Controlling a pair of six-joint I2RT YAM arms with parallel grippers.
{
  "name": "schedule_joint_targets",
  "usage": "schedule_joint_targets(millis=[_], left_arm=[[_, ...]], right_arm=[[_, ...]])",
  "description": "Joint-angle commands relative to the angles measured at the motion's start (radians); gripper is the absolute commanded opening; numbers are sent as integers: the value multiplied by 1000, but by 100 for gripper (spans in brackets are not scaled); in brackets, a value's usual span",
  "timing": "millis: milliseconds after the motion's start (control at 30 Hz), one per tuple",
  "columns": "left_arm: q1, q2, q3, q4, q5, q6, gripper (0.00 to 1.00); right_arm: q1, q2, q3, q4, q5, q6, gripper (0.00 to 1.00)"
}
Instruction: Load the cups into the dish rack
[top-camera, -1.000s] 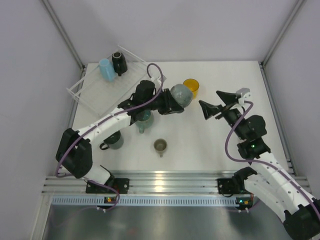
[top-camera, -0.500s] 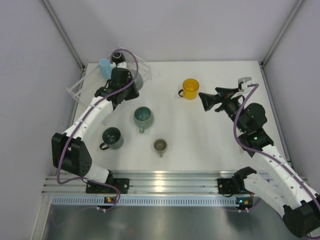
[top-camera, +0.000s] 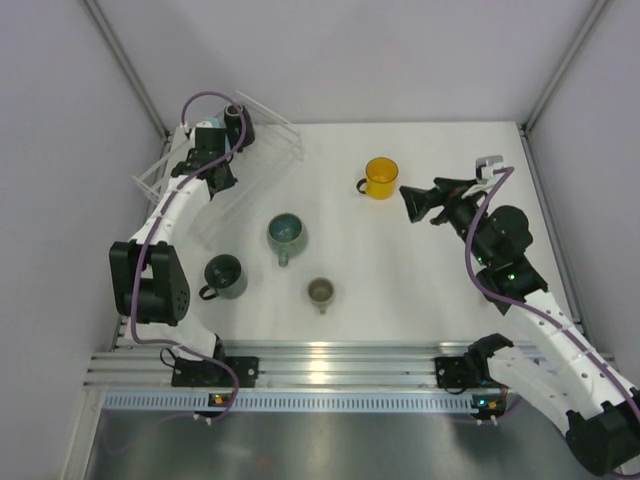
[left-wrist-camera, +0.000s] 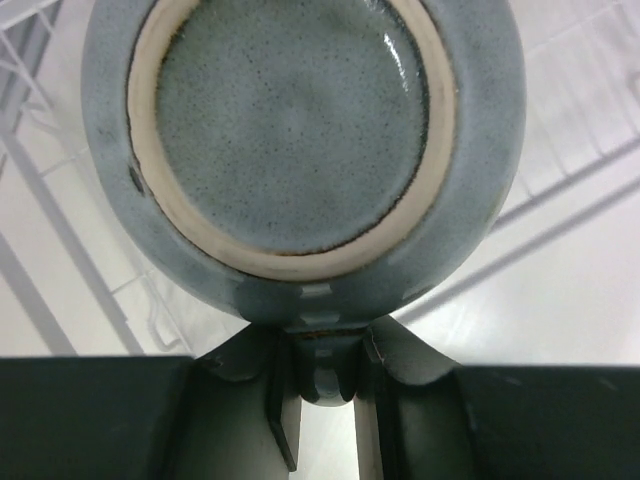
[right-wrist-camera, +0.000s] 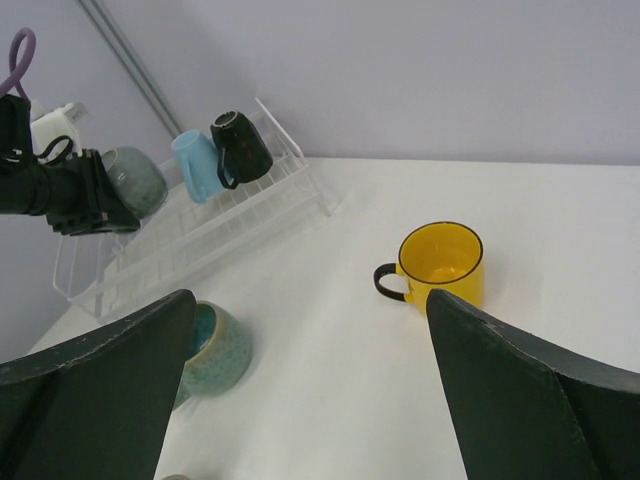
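Note:
My left gripper (left-wrist-camera: 325, 372) is shut on the handle of a grey-blue cup (left-wrist-camera: 290, 130), whose underside faces the wrist camera. It hangs over the clear dish rack (right-wrist-camera: 200, 235), next to a light blue cup (right-wrist-camera: 197, 163) and a black cup (right-wrist-camera: 240, 145) standing in it. From above, the left gripper (top-camera: 213, 150) covers the held cup. On the table stand a yellow mug (top-camera: 381, 177), a teal mug (top-camera: 286, 233), a dark green mug (top-camera: 224, 276) and a small olive cup (top-camera: 320, 291). My right gripper (top-camera: 415, 205) is open and empty, just right of the yellow mug (right-wrist-camera: 442, 262).
The dish rack (top-camera: 160, 180) sits in the far left corner against the enclosure post and wall. Its thin bars (left-wrist-camera: 60, 240) run below the held cup. The teal mug (right-wrist-camera: 212, 348) lies low left of my right fingers.
My left arm has swung from the middle of the table to the far-left rack, carrying the grey-blue cup. The right arm shifted only slightly, its gripper still open.

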Motion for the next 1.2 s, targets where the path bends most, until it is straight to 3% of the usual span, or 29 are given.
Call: schedule_joint_targets(millis=[0, 433, 1167], left_arm=[[18, 6, 65, 130, -117, 32, 0], [148, 132, 66, 258, -43, 41, 0], [190, 381, 264, 264, -60, 112, 3]], right_arm=[[9, -15, 20, 6, 38, -24, 99], [9, -20, 17, -19, 50, -42, 99], [9, -23, 5, -28, 61, -80, 99]])
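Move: The left hand holds the grey cup by its handle; the free rack spot just left of and nearer than the light-blue cup lies some 13 cm ahead, 14 cm to its left and 11 cm below. The light-blue cup stands about 19 cm ahead, 9 cm left and 9 cm lower, the black cup roughly 22 cm ahead, 2 cm left and 8 cm lower. From the right hand the spot is about 27 cm ahead, 54 cm left and 25 cm below. Leftwards and down first, easing forward, then mostly straight forward with a last bit of sinking, the left hand carries the grey cup into the rack's space towards the gap beside the light-blue cup, about 9 cm left, 8 cm down and 7 cm forward in all. The wrist swings under 10 degrees counter-clockwise; the fingers keep their pinch on the handle. ##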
